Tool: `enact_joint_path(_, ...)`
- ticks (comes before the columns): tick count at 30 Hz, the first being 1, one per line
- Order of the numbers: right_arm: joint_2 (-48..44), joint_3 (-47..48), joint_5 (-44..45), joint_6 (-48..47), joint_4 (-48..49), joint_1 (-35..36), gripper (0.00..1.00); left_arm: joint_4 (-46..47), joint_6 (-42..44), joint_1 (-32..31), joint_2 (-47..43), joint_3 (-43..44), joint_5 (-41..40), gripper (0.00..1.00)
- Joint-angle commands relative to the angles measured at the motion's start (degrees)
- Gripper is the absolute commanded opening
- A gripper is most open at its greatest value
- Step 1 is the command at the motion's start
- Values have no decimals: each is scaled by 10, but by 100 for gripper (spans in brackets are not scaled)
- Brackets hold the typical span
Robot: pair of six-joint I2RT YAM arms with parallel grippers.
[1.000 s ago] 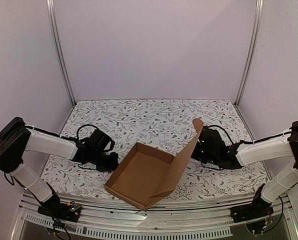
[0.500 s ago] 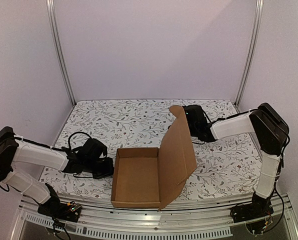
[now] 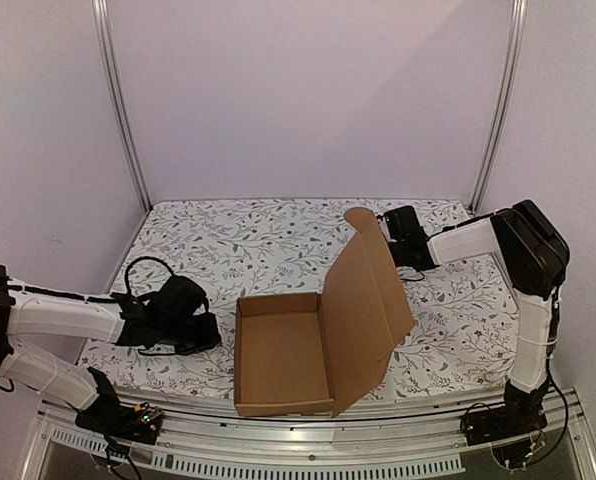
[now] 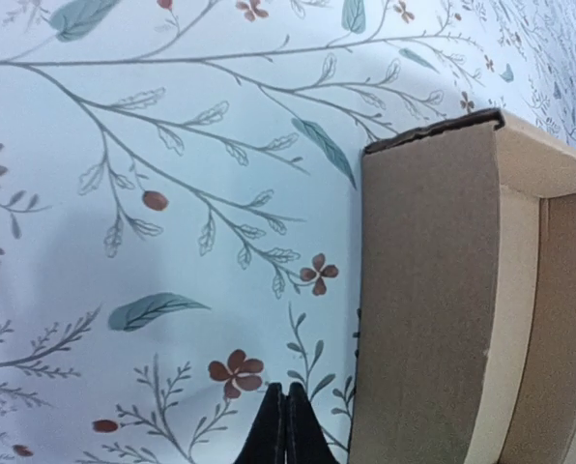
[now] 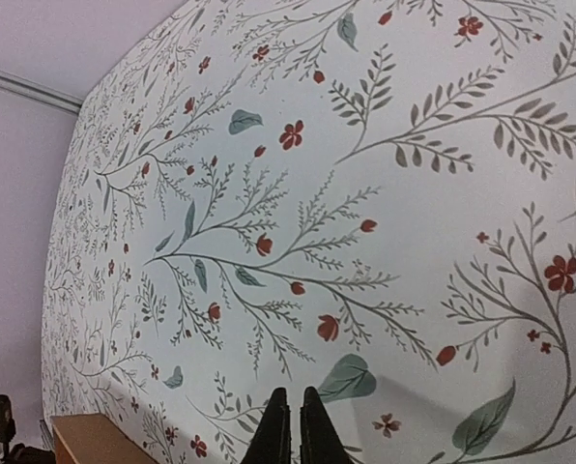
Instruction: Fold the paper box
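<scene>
The paper box is a brown cardboard tray near the table's front edge, with its lid standing up along the right side and leaning right. My left gripper lies low on the cloth just left of the tray and apart from it, shut and empty. In the left wrist view the gripper has its tips pressed together beside the tray's outer wall. My right gripper sits behind the lid's top corner, shut on nothing. In the right wrist view the gripper points over bare cloth, with a box corner at lower left.
A floral cloth covers the table. Plain walls and metal posts close in the back and sides. A metal rail runs along the front edge, close to the box's near wall.
The box has turned square to the front edge and its lid has risen steeper. My right arm swung to the back and came off the lid. My left gripper drew back left.
</scene>
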Motion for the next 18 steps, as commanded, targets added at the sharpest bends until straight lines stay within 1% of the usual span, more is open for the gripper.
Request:
enact_joint_path(1,-75,-65,-4,-54,-52,-7,4,-105,43,25,-49,24,-71,4)
enact_joint_path(5,-133,-151,-5,-55,-47,-7,4,-119,87,68,-65,45,-68,4)
enact_joint_path(9,-202,-244,-29,-37,-24,0,0,-125,142,101,-49,99,-66,5)
enact_joint_path(12,-262,-314,-35,-14,-8,21,0,-131,172,126,-15,150,-68,7)
enact_joint_path(14,-296,-355,-38,3,1,45,0,-113,191,143,15,179,-60,7)
enact_joint_path(18,-358,-431,-33,54,11,108,0,-79,213,171,91,239,-10,5)
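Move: The box's lid stands propped up along the tray's right side. Its middle is about 20 cm back, 6 cm left and some 4 cm above the right hand, with the open tray's middle 20 cm back, 23 cm left and 5 cm lower than that hand. From the left hand, the tray's middle lies about 17 cm right and 1 cm back, roughly level; the lid's middle is 33 cm right, 1 cm back and some 8 cm higher. Backward sweeps the right hand, about 18 cm and some 6 cm right, nearly level and fingers shut, along the outer side of the propped lid to its outer edge; contact there can't be seen. Meanwhile the left hand, empty and shut, slips left away from the tray's left wall, then forward and up, its fingers tilting up about 15 degrees. ##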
